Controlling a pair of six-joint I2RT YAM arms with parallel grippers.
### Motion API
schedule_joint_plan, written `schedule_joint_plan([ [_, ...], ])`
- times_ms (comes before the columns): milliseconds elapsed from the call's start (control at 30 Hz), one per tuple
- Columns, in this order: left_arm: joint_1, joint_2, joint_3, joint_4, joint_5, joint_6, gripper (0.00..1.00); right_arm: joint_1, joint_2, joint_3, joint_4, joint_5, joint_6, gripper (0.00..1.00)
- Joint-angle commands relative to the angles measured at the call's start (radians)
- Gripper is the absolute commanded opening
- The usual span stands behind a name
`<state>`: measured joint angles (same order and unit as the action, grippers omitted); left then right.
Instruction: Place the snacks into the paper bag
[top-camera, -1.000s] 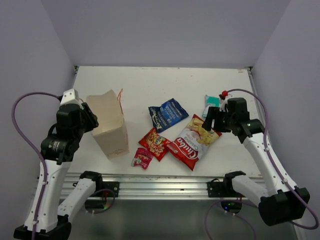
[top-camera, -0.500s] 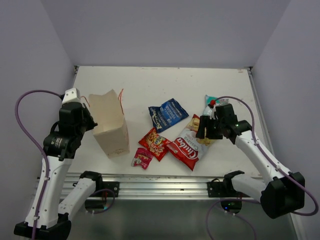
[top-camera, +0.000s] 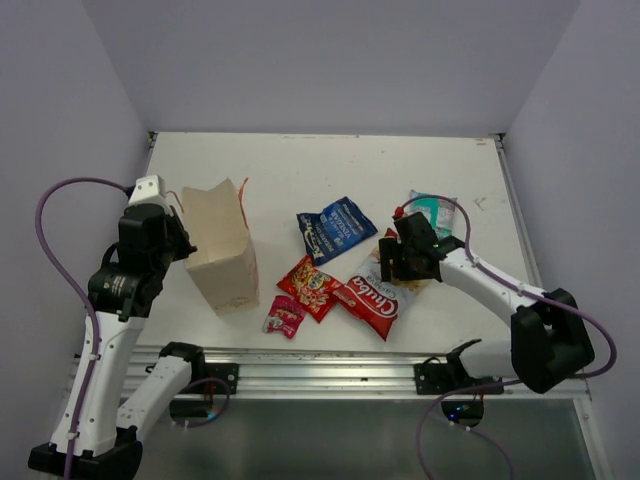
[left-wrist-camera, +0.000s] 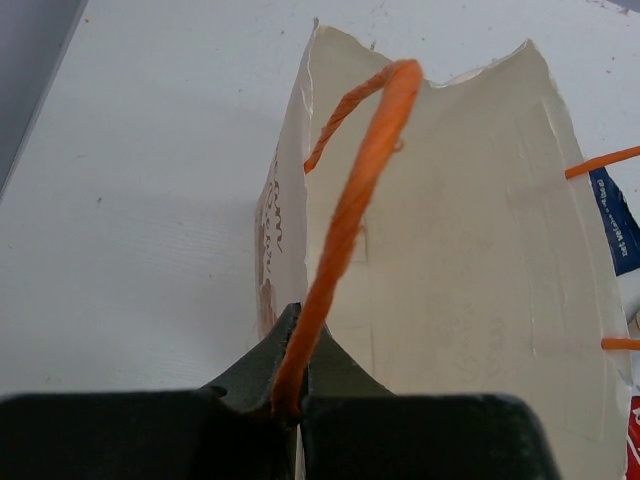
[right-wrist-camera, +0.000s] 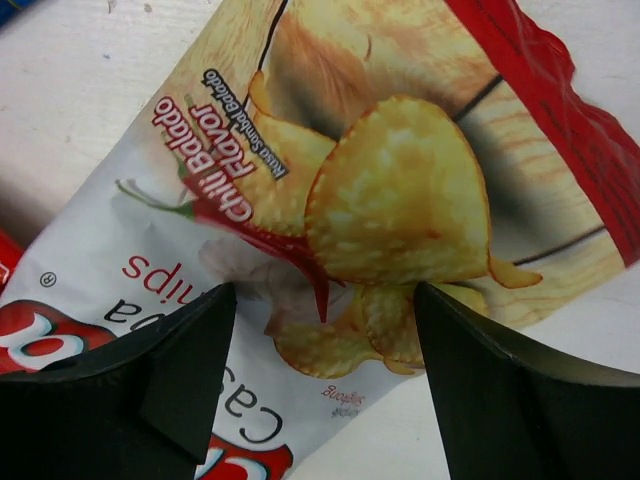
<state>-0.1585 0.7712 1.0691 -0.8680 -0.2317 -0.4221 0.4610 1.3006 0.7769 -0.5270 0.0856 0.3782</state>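
Observation:
The tan paper bag (top-camera: 220, 245) stands upright at the left. My left gripper (left-wrist-camera: 290, 340) is shut on its orange string handle (left-wrist-camera: 350, 215) at the bag's left rim. My right gripper (right-wrist-camera: 325, 310) is open, jaws spread just above the large red-and-white chip bag (top-camera: 375, 292), which fills the right wrist view (right-wrist-camera: 330, 180). The medium red packet (top-camera: 310, 284), small pink packet (top-camera: 284, 315) and dark blue packet (top-camera: 335, 228) lie between the paper bag and the chip bag. The teal-and-white packet (top-camera: 435, 208) lies behind my right arm.
The table's near edge has a metal rail (top-camera: 320, 365) with both arm bases. Purple cables (top-camera: 60, 215) loop beside each arm. Walls close in the table (top-camera: 330, 165) on the left, back and right.
My right gripper has moved left and down from beside the teal packet onto the chip bag's upper end. My left gripper stays on the handle.

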Motion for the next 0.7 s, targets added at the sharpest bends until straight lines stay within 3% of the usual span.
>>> schedule_joint_plan([
  [0,-0.004,-0.004,0.002,0.044,0.025,0.036,0.00,0.018,0.066,-0.018,0.104,0.051,0.039,0.77],
  [100,-0.004,-0.004,0.006,0.043,0.022,0.040,0.00,0.019,0.127,-0.025,0.128,0.014,0.059,0.65],
  [133,-0.004,-0.006,0.008,0.041,0.019,0.040,0.00,0.019,0.132,-0.036,0.143,0.003,0.060,0.44],
  [167,-0.004,-0.007,0.008,0.040,0.017,0.042,0.00,0.021,0.134,-0.044,0.153,-0.007,0.062,0.32],
  [200,-0.004,-0.007,0.008,0.040,0.015,0.042,0.00,0.021,0.132,-0.050,0.157,-0.013,0.073,0.13],
  [267,-0.004,-0.009,0.006,0.040,0.012,0.043,0.00,0.021,0.128,-0.065,0.159,-0.014,0.076,0.00],
  [500,-0.006,-0.012,0.002,0.044,0.023,0.042,0.00,0.033,0.042,-0.001,0.069,-0.015,0.059,0.00],
  [667,-0.006,-0.012,-0.017,0.053,0.040,0.034,0.00,0.057,-0.070,0.296,-0.100,0.009,0.031,0.00],
])
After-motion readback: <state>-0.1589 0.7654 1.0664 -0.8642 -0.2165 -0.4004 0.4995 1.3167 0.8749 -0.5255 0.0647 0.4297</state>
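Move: The chips bag lies flat under the open right hand, its middle about 3 cm left, level fore and aft, some 3 cm below. The blue packet is around 12 cm left and 8 cm ahead, the red packet roughly 16 cm left and 1 cm back, the teal packet about 5 cm right and 11 cm ahead, all at about bag height. From the left hand the chips bag is some 35 cm right, 1 cm ahead and 23 cm down. The right fingers close from wide open to shut and pinch a fold near the middle of the chips bag, while the hand sweeps about 3 cm forward and 3 cm left, dipping some 1.5 cm. Still pinching, the hand then rises about 4 cm, easing back about a centimetre. ##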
